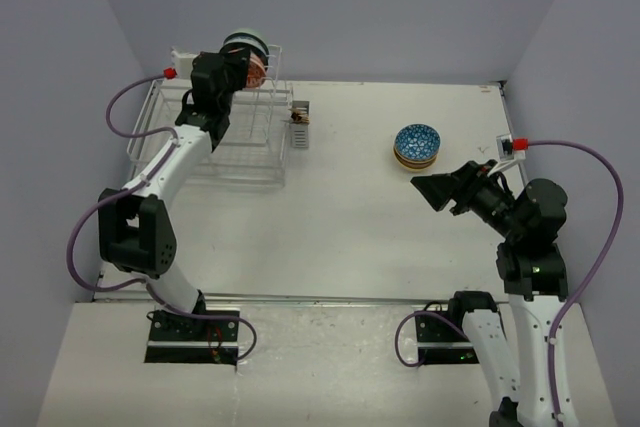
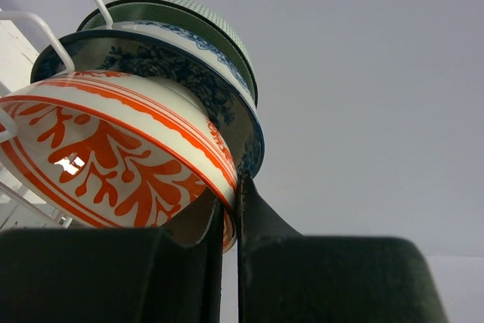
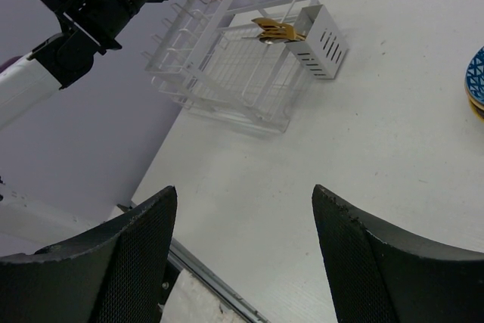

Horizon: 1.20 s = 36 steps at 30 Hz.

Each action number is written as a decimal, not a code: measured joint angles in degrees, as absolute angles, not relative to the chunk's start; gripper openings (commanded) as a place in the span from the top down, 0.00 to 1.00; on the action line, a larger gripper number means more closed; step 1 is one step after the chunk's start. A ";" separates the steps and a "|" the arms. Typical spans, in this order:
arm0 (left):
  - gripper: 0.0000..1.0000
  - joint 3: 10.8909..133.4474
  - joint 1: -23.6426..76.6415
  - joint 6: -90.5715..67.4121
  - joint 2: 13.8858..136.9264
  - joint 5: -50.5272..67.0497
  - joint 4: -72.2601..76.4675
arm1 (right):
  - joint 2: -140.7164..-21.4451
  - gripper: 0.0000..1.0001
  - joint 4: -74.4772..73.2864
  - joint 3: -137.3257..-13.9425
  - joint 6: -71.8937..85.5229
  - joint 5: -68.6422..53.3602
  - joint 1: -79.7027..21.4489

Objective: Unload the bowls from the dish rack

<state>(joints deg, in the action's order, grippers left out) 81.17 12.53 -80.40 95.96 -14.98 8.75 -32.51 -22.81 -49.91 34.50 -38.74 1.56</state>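
Three bowls stand on edge in the tall frame of the white dish rack (image 1: 215,142). In the left wrist view the nearest is the orange-red patterned bowl (image 2: 113,149), then a blue-patterned bowl (image 2: 189,73), then a pale green bowl (image 2: 204,17). My left gripper (image 2: 231,194) is shut on the rim of the orange-red bowl, one finger inside and one outside. It sits at the rack's top (image 1: 245,72). A stack of bowls with a blue-patterned one on top (image 1: 417,142) rests on the table at the right. My right gripper (image 3: 246,194) hovers open and empty near that stack (image 1: 440,187).
A small grey cutlery cup (image 1: 300,125) with gold utensils (image 3: 276,29) hangs on the rack's right side. The rack's low basket (image 3: 234,66) sits at the table's far left corner beside the wall. The table's near metal edge (image 3: 204,281) shows at the bottom of the right wrist view.
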 measured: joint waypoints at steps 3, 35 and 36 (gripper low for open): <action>1.00 79.09 12.53 -80.34 94.87 -14.76 10.61 | -32.51 0.27 -22.83 -49.93 34.48 -38.74 1.56; 1.00 66.81 23.40 -59.46 70.76 -11.42 18.50 | -33.15 0.27 -23.97 -53.78 34.15 -36.97 1.56; 1.00 67.48 24.93 -56.51 70.46 -10.11 17.78 | -33.36 0.28 -24.75 -54.33 33.98 -36.25 1.56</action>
<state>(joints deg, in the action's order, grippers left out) 67.48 24.93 -56.51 70.46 -10.11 17.78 -33.36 -24.75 -54.33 33.98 -36.25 1.56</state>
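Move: The left fingers already pinch the rim of the orange bowl, its middle about 5 cm to their right and 3 cm lower. The blue floral bowl stands next behind it, some 5 cm ahead and 5 cm right of the hand. The bowl stack waits about 48 cm right, 4 cm back and 30 cm below; the cutlery holder is roughly 14 cm right, 2 cm back, 27 cm lower. From the right hand the stack is about 29 cm ahead, 6 cm right, 29 cm down. Keep the left fingers shut on the orange bowl's rim and ease it straight back a couple of centimetres, away from the blue floral bowl. Then draw it faster back and up, swinging right towards the bowl stack's side, about 14 cm back and 11 cm up in all, while tipping the fingertips up some 20 degrees. ##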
